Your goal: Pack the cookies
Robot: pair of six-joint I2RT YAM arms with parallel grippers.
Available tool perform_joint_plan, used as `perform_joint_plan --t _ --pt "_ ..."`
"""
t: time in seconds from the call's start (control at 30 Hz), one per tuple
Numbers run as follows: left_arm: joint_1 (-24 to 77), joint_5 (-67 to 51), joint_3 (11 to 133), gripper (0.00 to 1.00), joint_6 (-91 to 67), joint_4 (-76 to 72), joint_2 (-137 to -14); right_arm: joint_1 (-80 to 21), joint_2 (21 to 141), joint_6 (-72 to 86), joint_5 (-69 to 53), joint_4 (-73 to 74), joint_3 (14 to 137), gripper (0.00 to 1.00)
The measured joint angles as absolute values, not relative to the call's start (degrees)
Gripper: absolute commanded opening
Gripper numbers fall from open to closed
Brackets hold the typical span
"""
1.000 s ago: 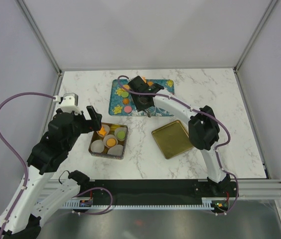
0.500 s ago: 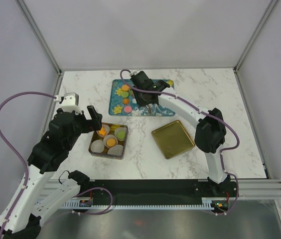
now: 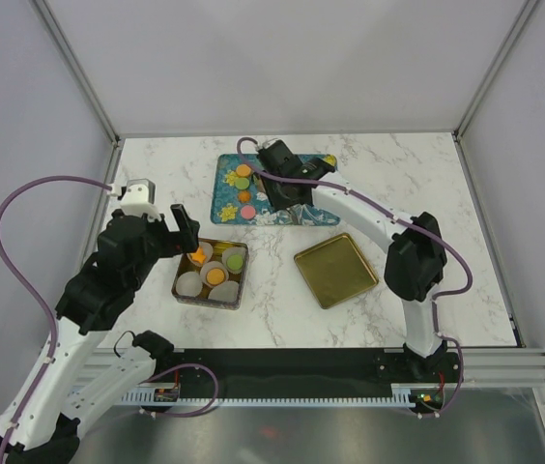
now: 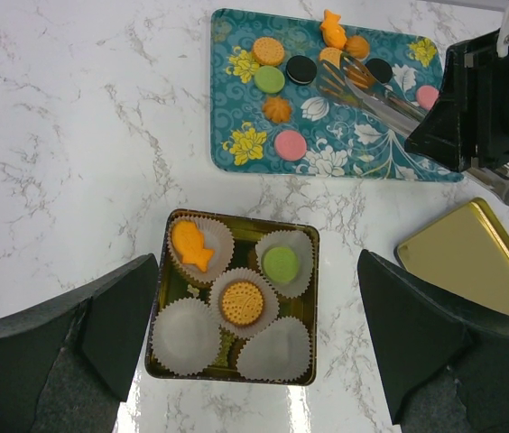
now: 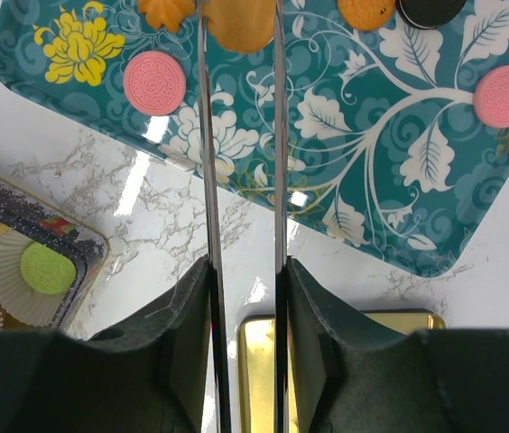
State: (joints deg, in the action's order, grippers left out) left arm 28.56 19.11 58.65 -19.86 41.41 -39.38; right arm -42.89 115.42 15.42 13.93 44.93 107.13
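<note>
Loose cookies lie on the teal floral tray: orange, green, black and pink. My right gripper is shut on metal tongs over the tray. The tong blades flank an orange cookie at the top edge of the right wrist view. My left gripper is open and empty above the gold tin. The tin holds several white paper cups. Three cups hold an orange fish cookie, a green cookie and an orange round cookie.
The tin's gold lid lies upside down on the marble to the right of the tin. Two paper cups in the tin are empty. Grey walls close in the table on three sides.
My right arm's elbow has swung to the right and its wrist has shifted slightly back over the tray with the tongs. My left arm has not moved.
</note>
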Motion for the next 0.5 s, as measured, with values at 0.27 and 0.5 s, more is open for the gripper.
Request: perform_joint_plan --t 0.27,0.5 --pt "28.6 19.2 59.2 1.00 -19.8 41.3 -40.7 -48.3 109.6 15.8 14.5 44.8 101.6 0.29" --pt "28.6 20.1 62.1 1.00 -19.8 40.4 -41.4 -64.8 104.9 17.2 12.8 44.6 96.7 0.29"
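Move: The right hand already holds an orange cookie in its tongs; the box it goes to lies about 21 cm to its left, 13 cm back and 14 cm below. The box's green cookie is some 15 cm left and 10 cm back of the hand, the pink cookie on the blue tray 11 cm left and 3 cm ahead, the gold tray 12 cm right and 12 cm back. From the left hand the box is straight below, roughly 27 cm down and 2 cm ahead. Right hand swings the tong-held cookie about 17 cm back and also left over the box, turning counter-clockwise. ##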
